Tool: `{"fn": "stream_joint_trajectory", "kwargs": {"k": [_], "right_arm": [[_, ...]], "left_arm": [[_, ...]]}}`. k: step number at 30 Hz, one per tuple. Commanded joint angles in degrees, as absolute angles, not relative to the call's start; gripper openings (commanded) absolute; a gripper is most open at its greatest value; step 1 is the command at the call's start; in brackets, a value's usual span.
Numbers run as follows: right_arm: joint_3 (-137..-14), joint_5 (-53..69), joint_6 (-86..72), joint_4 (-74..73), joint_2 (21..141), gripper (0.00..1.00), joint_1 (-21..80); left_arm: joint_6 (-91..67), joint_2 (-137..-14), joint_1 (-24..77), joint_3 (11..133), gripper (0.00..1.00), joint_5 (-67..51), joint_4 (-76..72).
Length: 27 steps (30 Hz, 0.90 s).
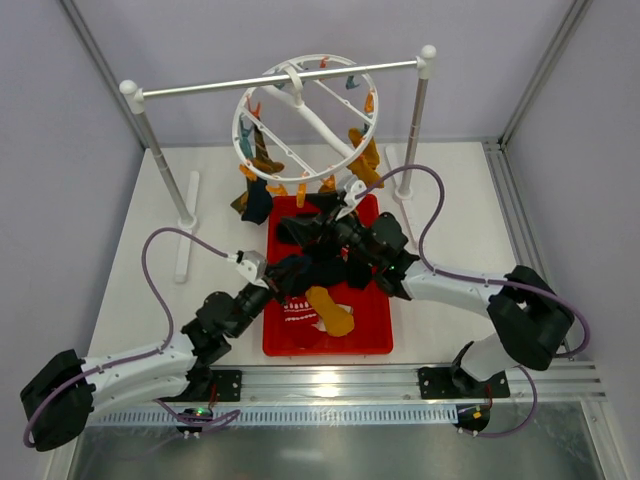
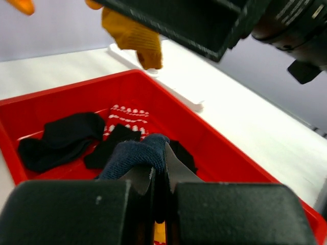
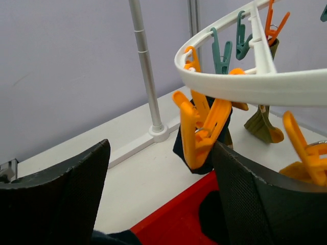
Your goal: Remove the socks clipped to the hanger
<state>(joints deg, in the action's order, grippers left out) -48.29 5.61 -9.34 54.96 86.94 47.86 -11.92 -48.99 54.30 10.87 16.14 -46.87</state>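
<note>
The white ring hanger (image 1: 305, 110) hangs from the silver bar, with orange and teal clips round its rim. Clipped socks hang from it: a mustard one (image 1: 365, 155), an olive one (image 1: 263, 160) and a navy one (image 1: 257, 200). My right gripper (image 3: 161, 145) stands open just below the rim (image 3: 245, 84). An empty orange clip (image 3: 202, 127) sits close to its right finger. Over the red tray (image 1: 375, 335), my left gripper (image 2: 159, 163) is shut on a loose navy sock (image 2: 138, 153).
In the tray (image 2: 219, 148) lie black socks (image 2: 64, 138), a red sock with white pattern (image 2: 127, 115) and a mustard sock (image 1: 332, 312). The silver bar (image 1: 280, 78) rests on two white-capped posts (image 3: 148, 71) with floor feet. The right arm (image 2: 204, 20) passes over the left gripper.
</note>
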Motion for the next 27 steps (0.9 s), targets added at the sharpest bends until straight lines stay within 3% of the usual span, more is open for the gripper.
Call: {"fn": "stream_joint_trajectory", "kwargs": {"k": [1,2,6,12,17,25,27], "right_arm": [[-45.1,4.8,-6.2,57.4,78.8,0.82,49.6],[-43.1,4.6,-5.6,56.9,77.1,0.90,50.0],[-38.4,4.0,-4.7,51.9,68.7,1.00,51.0],[-31.9,-1.6,-1.5,45.3,54.8,1.00,51.0],[-29.9,-14.3,1.0,41.6,50.3,1.00,50.1],[-27.8,-18.0,0.2,39.9,46.4,0.99,47.7],[-27.3,-17.7,0.1,39.6,45.7,1.00,47.2]], "left_arm": [[-14.1,-44.0,54.4,12.1,0.00,7.2,-42.8],[-14.5,-43.1,54.4,12.3,0.00,6.0,-41.0],[-16.4,-40.9,54.3,14.2,0.00,-1.8,-37.7],[-18.5,-50.5,54.3,19.9,0.00,-12.9,-40.2],[-18.3,-65.6,54.3,26.6,0.00,-13.4,-41.0],[-19.1,-75.1,54.3,32.7,0.00,-13.1,-41.3],[-19.0,-75.8,54.3,33.3,0.08,-12.5,-40.0]]}}
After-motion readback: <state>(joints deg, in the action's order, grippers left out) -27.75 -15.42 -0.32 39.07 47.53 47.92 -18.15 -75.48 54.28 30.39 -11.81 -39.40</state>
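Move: The left hand already pinches the dark blue sock. Its drop spot, the orange sock lying in the red bin, is about 10 cm right, 2 cm back and 18 cm below; black socks lie roughly 8 cm right and 9 cm ahead, as low. From the right hand, the hanging orange sock is some 5 cm ahead and 5 cm right, about level; the empty clip is 4 cm ahead, 1 cm left and 2 cm above. Still pinching the dark blue sock, the left hand first draws back and lifts slightly, then swings about 12 cm right and sinks over the orange sock in the bin, yawing nearly 30 degrees clockwise. Meanwhile the right hand backs off from the emptied clip, opening fully, rising and sweeping some 16 cm right, then easing a little forward and down as it turns clockwise, clear of the hanging socks. ##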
